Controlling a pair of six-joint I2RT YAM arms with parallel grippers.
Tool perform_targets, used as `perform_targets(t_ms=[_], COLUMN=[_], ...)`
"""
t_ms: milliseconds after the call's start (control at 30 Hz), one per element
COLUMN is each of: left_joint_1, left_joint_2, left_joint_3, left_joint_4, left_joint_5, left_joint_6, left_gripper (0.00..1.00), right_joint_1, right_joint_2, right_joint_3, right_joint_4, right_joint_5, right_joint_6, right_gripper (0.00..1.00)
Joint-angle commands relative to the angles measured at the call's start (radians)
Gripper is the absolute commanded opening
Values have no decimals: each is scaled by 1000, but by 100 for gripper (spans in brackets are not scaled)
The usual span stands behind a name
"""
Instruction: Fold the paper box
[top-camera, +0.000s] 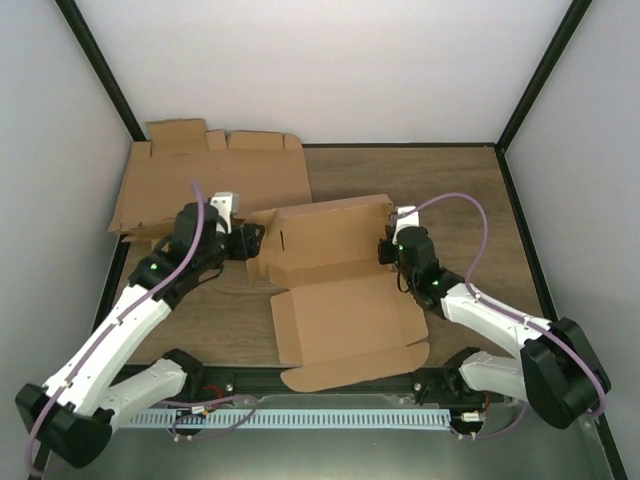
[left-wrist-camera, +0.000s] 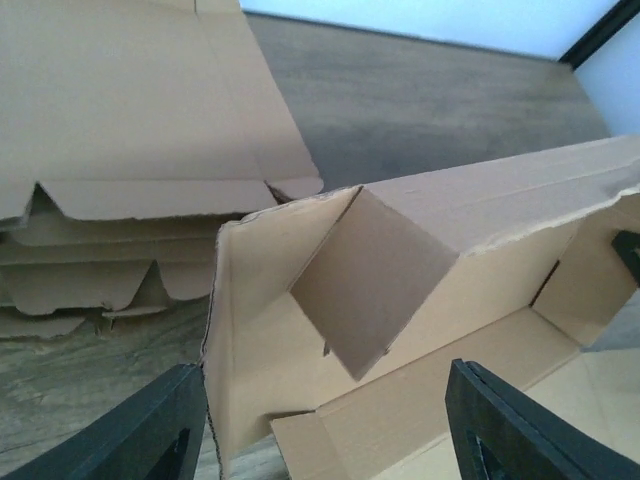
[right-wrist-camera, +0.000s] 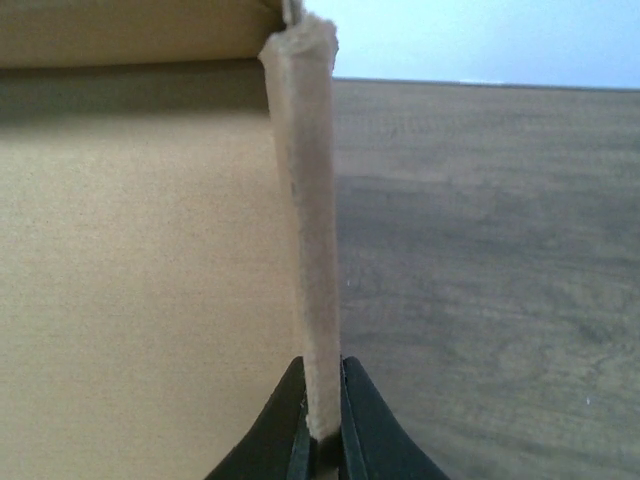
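The paper box (top-camera: 340, 285) is a brown cardboard piece in the middle of the table, its far part raised into walls and its near flaps lying flat. My left gripper (top-camera: 252, 243) is open at the box's left end. In the left wrist view its fingers (left-wrist-camera: 140, 435) stand either side of the raised left wall and an inward-folded flap (left-wrist-camera: 370, 275). My right gripper (top-camera: 388, 246) is shut on the box's right wall. In the right wrist view that gripper (right-wrist-camera: 322, 420) pinches the thin upright wall edge (right-wrist-camera: 308, 200).
A pile of flat brown cardboard blanks (top-camera: 210, 180) lies at the far left, also in the left wrist view (left-wrist-camera: 130, 130). White enclosure walls and black frame posts bound the wooden table (top-camera: 440, 190). The arm bases sit on the near rail.
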Motion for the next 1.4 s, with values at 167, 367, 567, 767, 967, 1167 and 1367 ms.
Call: perform_targets(t_ms=[167, 367, 567, 767, 967, 1167, 1367], left_joint_1=[51, 59, 240, 264, 265, 264, 264], left_joint_2=[133, 140, 156, 158, 226, 249, 260], left_joint_3=[35, 22, -57, -107, -170, -240, -236], left_joint_4=[-58, -77, -21, 40, 106, 235, 256], left_joint_5=[90, 107, 303, 370, 312, 229, 222], left_joint_6=[89, 83, 86, 105, 74, 45, 84], left_gripper=[54, 65, 65, 72, 67, 54, 34], right_joint_1=[-17, -29, -55, -67, -74, -79, -79], right_joint_2=[18, 88, 147, 178, 209, 247, 255], right_joint_3=[101, 156, 190, 208, 226, 236, 238], right_joint_4=[-249, -309, -330, -327, -329, -330, -336], right_joint_5=[-57, -82, -118, -141, -154, -172, -180], right_joint_6=[126, 140, 123, 111, 102, 100, 101], right_gripper=[1, 1, 1, 1, 1, 1, 1])
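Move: The box's left side flap lies about 14 cm below the left hand, some 2 cm ahead and 2 cm to its left. The slotted wall's middle is roughly 13 cm right of that hand, 3 cm ahead and 13 cm below; the cardboard stack is some 24 cm ahead, 14 cm left and 22 cm down. From the right hand, which already grips the wall's right end, the flap is about 25 cm left, 3 cm back and 5 cm lower. Left hand sinks 14 cm around the flap's edge, fingers part-closing; right, still gripping, lowers 6 cm, tipping down. ##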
